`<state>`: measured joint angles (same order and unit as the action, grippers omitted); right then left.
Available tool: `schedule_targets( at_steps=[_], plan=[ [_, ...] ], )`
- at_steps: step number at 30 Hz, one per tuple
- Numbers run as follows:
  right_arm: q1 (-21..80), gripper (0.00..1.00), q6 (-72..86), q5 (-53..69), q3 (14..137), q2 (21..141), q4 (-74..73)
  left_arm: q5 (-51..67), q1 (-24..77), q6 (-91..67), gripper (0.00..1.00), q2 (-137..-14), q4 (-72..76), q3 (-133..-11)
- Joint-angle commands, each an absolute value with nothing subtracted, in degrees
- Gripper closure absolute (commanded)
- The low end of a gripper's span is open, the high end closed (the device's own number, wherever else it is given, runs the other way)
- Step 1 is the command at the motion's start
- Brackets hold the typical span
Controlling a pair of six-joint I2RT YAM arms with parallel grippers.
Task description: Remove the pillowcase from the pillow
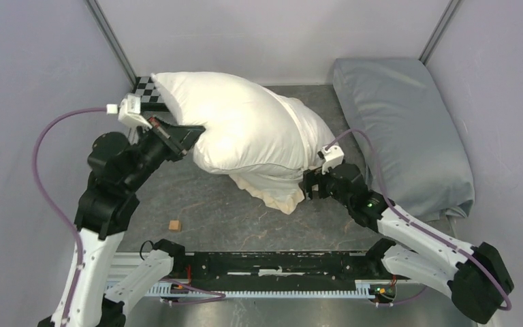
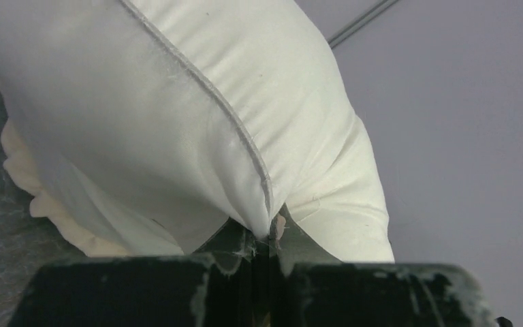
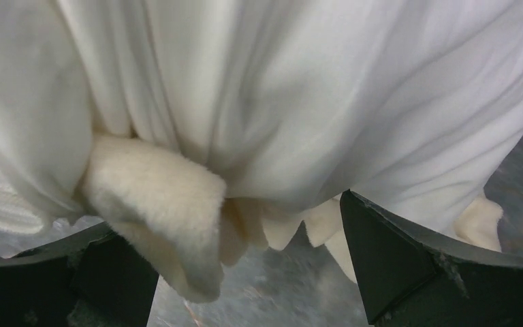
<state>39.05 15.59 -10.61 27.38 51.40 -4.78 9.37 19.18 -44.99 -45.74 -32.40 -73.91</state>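
The plump white pillow (image 1: 231, 122) is held up at its left corner by my left gripper (image 1: 196, 133), which is shut on that corner at the piped seam (image 2: 270, 235). The cream pillowcase (image 1: 272, 191) is bunched round the pillow's right, lower end, with its frill resting on the table; no dark grey face shows. My right gripper (image 1: 308, 185) is at that end, open. In the right wrist view its fingers (image 3: 395, 266) stand wide apart, with the fluffy cream frill (image 3: 163, 197) and wrinkled white fabric (image 3: 313, 102) hanging between and above them.
A pale blue-grey pillow (image 1: 402, 136) lies along the right wall. A checkerboard (image 1: 146, 90) sits at the back left behind the pillow. A small wooden block (image 1: 175, 225) lies on the grey table near the front left. Walls close in on three sides.
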Motion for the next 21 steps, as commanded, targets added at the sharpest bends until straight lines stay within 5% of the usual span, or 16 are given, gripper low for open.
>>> schedule_targets(
  at_steps=[1, 8, 12, 21],
  plan=[
    [38.77, 0.02, 16.87, -3.13, 32.97, 60.4, 11.19, 2.43, 18.85, -38.9, 0.98, -40.28, -24.12, -80.98],
    [38.78, 0.03, 16.31, 2.26, 50.2, 74.8, 7.27, 21.24, 18.89, -44.89, 0.98, -42.93, -15.67, -80.07],
    [38.74, 0.02, 12.13, -1.83, 48.59, 70.2, 3.94, 29.35, 18.87, -51.81, 0.98, -44.07, -3.73, -71.77],
    [38.69, 0.02, 7.7, -15.09, 45.26, 52.6, -11.55, 25.28, 26.14, -50.55, 0.98, -49.94, 3.08, -58.99]
  ],
)
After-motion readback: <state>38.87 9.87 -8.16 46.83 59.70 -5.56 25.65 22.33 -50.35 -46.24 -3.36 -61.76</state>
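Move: My left hand holds a white pillow corner, the pillow's bulk about 7 cm to its right, 3 ahead and 15 below; the loose pillowcase hem is about 20 cm right, 10 back and 28 below. From my right hand that hem lies some 3 cm ahead and 2 left at finger height, the pillow's middle about 14 left, 12 ahead and 12 up. The grey cushion sits roughly 25 cm right of the right hand, 10 ahead and 8 below. With my right fingers staying wide open around the hem, I sweep that hand left about 10 cm and forward, lifting, then carry it on up and back to the right, clear of the cloth. My left hand keeps its pinch on the corner: it draws back and rises about 5 cm, then swings right and sinks, turning some 20 degrees clockwise with the fingertips tipping up. ##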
